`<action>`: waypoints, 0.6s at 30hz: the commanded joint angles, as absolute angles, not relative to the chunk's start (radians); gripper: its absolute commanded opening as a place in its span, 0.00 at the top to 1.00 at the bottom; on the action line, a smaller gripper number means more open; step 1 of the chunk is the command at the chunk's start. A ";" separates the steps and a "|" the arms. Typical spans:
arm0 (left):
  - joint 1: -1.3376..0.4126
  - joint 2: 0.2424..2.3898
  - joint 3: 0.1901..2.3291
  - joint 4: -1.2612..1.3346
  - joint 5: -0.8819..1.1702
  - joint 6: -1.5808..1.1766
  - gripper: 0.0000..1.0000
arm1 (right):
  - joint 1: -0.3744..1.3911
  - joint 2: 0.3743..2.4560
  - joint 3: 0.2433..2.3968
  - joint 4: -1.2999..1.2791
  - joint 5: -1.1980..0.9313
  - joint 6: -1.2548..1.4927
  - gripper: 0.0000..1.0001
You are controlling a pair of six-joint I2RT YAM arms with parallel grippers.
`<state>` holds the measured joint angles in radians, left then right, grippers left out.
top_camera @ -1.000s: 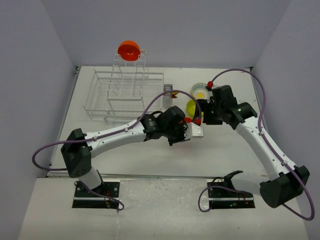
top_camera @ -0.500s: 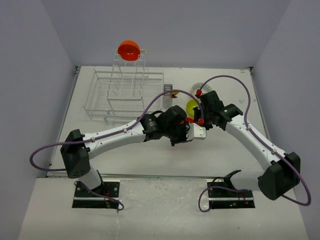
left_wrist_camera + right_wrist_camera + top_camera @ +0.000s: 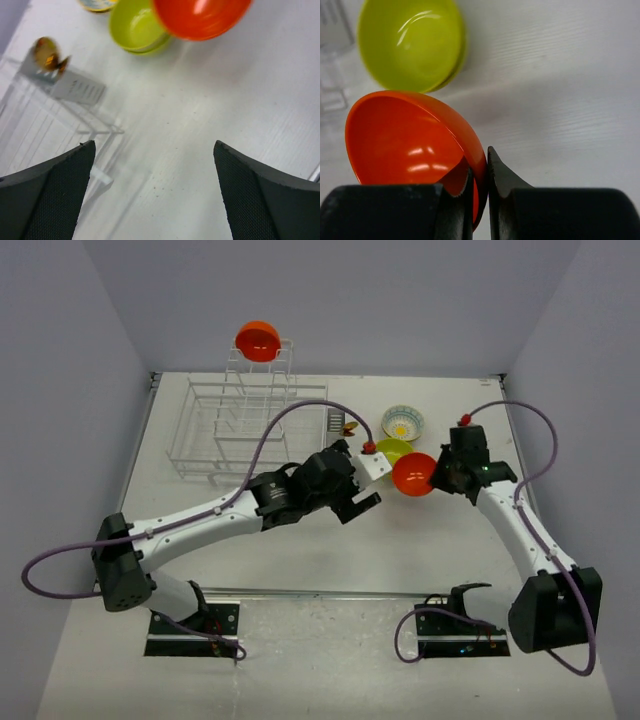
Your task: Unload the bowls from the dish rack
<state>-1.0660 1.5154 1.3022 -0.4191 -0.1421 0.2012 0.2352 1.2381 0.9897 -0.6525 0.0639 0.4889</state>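
My right gripper [image 3: 437,476] is shut on the rim of an orange bowl [image 3: 413,474], held tilted above the table; in the right wrist view the bowl [image 3: 415,145] is clamped between my fingers. A lime-green bowl [image 3: 393,450] sits just behind it, also in the right wrist view [image 3: 410,42] and left wrist view [image 3: 136,26]. A pale flower-pattern bowl [image 3: 402,423] sits farther back. Another orange bowl [image 3: 258,341] rests atop the tall tier of the white wire dish rack [image 3: 245,425]. My left gripper [image 3: 362,506] is open and empty over bare table, left of the held bowl.
A small grey cutlery basket [image 3: 336,422] hangs at the rack's right end, with a brown-orange item [image 3: 47,54] beside it. Purple cables loop over both arms. Grey walls close in on three sides.
The orange bowl has passed from between the two grippers to my right gripper alone, which has swung right with it. My left arm has pulled back left and its gripper has opened.
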 commanded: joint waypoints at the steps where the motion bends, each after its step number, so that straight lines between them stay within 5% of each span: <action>1: -1.037 1.361 1.264 -0.279 -0.502 -0.068 0.00 | 0.065 1.129 0.898 -0.494 0.140 0.592 1.00; 11: -0.879 1.270 1.426 -0.541 -0.920 -0.615 0.00 | -0.118 1.382 0.925 -0.373 0.164 0.646 1.00; 18: -0.704 1.276 1.566 -0.482 -0.815 -0.630 0.00 | -0.121 1.580 1.017 -0.357 0.097 0.667 0.92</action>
<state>-0.7799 1.2789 1.4513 -0.5022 -0.8085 -0.5541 -0.1188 1.5894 0.9592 -0.4152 0.1226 0.6331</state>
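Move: Some 34 cm ahead of the empty left hand, 20 cm to its left and about 5 cm higher sits the last bowl in the rack; from that hand the cutlery holder lies 18 cm ahead, 2 cm left, low on the table. The right hand holds an orange bowl by its rim, bound for bare table about 5 cm ahead, 7 cm right and 12 cm below; the green bowls stand 8 cm ahead and 6 cm left of it, the patterned bowl 20 cm ahead, 4 cm left. Sweeping left and up with fingers still wide open, the left hand also reaches forward about 10 cm towards the rack bowl, turning strongly counter-clockwise until its fingers point forward. The right hand keeps its pinch on the orange bowl's rim, swings about 12 cm right, away from the green bowls, while turning some 30 degrees clockwise, then lowers it towards the table, easing forward. ##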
